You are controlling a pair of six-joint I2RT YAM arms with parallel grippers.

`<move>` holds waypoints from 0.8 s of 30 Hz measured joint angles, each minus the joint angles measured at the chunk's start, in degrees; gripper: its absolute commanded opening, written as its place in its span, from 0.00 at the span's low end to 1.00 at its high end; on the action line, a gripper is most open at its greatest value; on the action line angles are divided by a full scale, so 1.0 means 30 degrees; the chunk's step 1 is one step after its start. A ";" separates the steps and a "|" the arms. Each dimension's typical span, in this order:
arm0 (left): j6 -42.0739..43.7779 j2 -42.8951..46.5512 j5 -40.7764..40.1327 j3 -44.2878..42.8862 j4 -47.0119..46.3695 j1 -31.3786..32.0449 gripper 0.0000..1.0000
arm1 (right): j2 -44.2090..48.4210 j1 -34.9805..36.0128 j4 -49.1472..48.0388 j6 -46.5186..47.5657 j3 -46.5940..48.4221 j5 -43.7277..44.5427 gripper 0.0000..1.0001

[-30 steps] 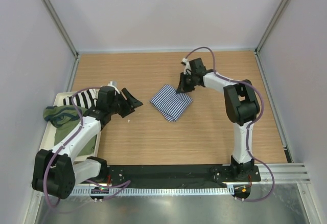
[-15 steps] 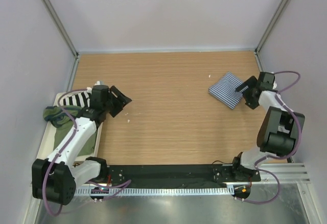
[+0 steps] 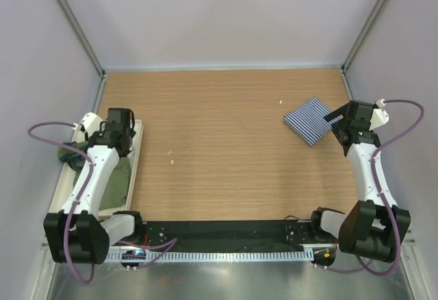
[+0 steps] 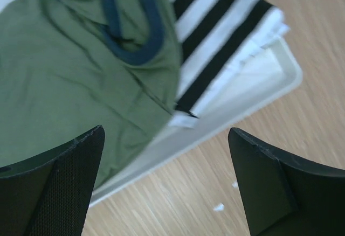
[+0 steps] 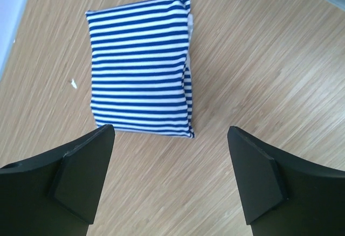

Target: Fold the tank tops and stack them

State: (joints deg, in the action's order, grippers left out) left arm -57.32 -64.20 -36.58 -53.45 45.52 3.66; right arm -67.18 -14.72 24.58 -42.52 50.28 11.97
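A folded navy-and-white striped tank top (image 3: 308, 120) (image 5: 140, 66) lies flat on the wood at the right side of the table. My right gripper (image 3: 335, 118) (image 5: 170, 133) hovers just beside its near edge, open and holding nothing. An olive green tank top (image 3: 118, 178) (image 4: 64, 85) with navy trim lies crumpled in the white tray (image 3: 137, 155) (image 4: 259, 93) on the left. My left gripper (image 3: 118, 135) (image 4: 166, 133) hangs open above the tray's right rim, nothing between its fingers.
A garment with broad black-and-white stripes (image 4: 215, 36) lies in the tray partly under the olive top. Small white specks (image 3: 171, 153) sit on the wood. Grey walls enclose the table on three sides; the right arm is close to the right wall.
My right gripper carried the folded striped top from the table's middle to the right side and opened, letting it go. My left arm swung back over the tray and opened wider.
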 measured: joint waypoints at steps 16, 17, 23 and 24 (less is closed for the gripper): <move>-0.3300 -0.4648 0.3701 0.3220 0.0131 -0.7329 0.78 | 0.2280 0.1071 -0.0226 0.0058 -0.1967 -0.2273 0.92; -0.3300 -0.4699 0.3810 0.3220 0.0044 -0.7395 0.61 | 0.2375 0.1100 -0.0240 0.0066 -0.2018 -0.2426 0.92; -0.2907 -0.4692 0.5559 0.3264 -0.0933 -0.8306 0.12 | 0.3075 0.1122 -0.0554 0.0117 -0.2382 -0.3206 0.91; -0.2827 -0.4393 0.5901 0.3402 -0.1020 -0.8473 0.00 | 0.3162 0.1122 -0.0634 0.0109 -0.2455 -0.3286 0.91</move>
State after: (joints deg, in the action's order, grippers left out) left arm -65.80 -77.38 -18.87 -43.24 42.46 -21.76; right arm -57.69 -11.35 22.68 -42.19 42.92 2.11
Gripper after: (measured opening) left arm 0.211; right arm 0.919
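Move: The green tank top lies spread in the white tray, its middle about 8 cm back and 8 cm to the left of my open left hand, some 13 cm below it. The black-and-white striped top beside it in the tray is centred roughly 5 cm ahead and 5 cm left of my left hand, about 13 cm down. From my right hand, the green tank top is far off, about 64 cm left and 14 cm back, some 15 cm lower. I drop my empty left hand about 12 cm into the tray, drawing it back and left some 8 cm on the way and turning it about 25 degrees counter-clockwise. Once down on the green tank top, I close the fingers and pinch a fold. Meanwhile my right hand, open and empty above the table, drifts about 5 cm left by the folded blue-striped top. ##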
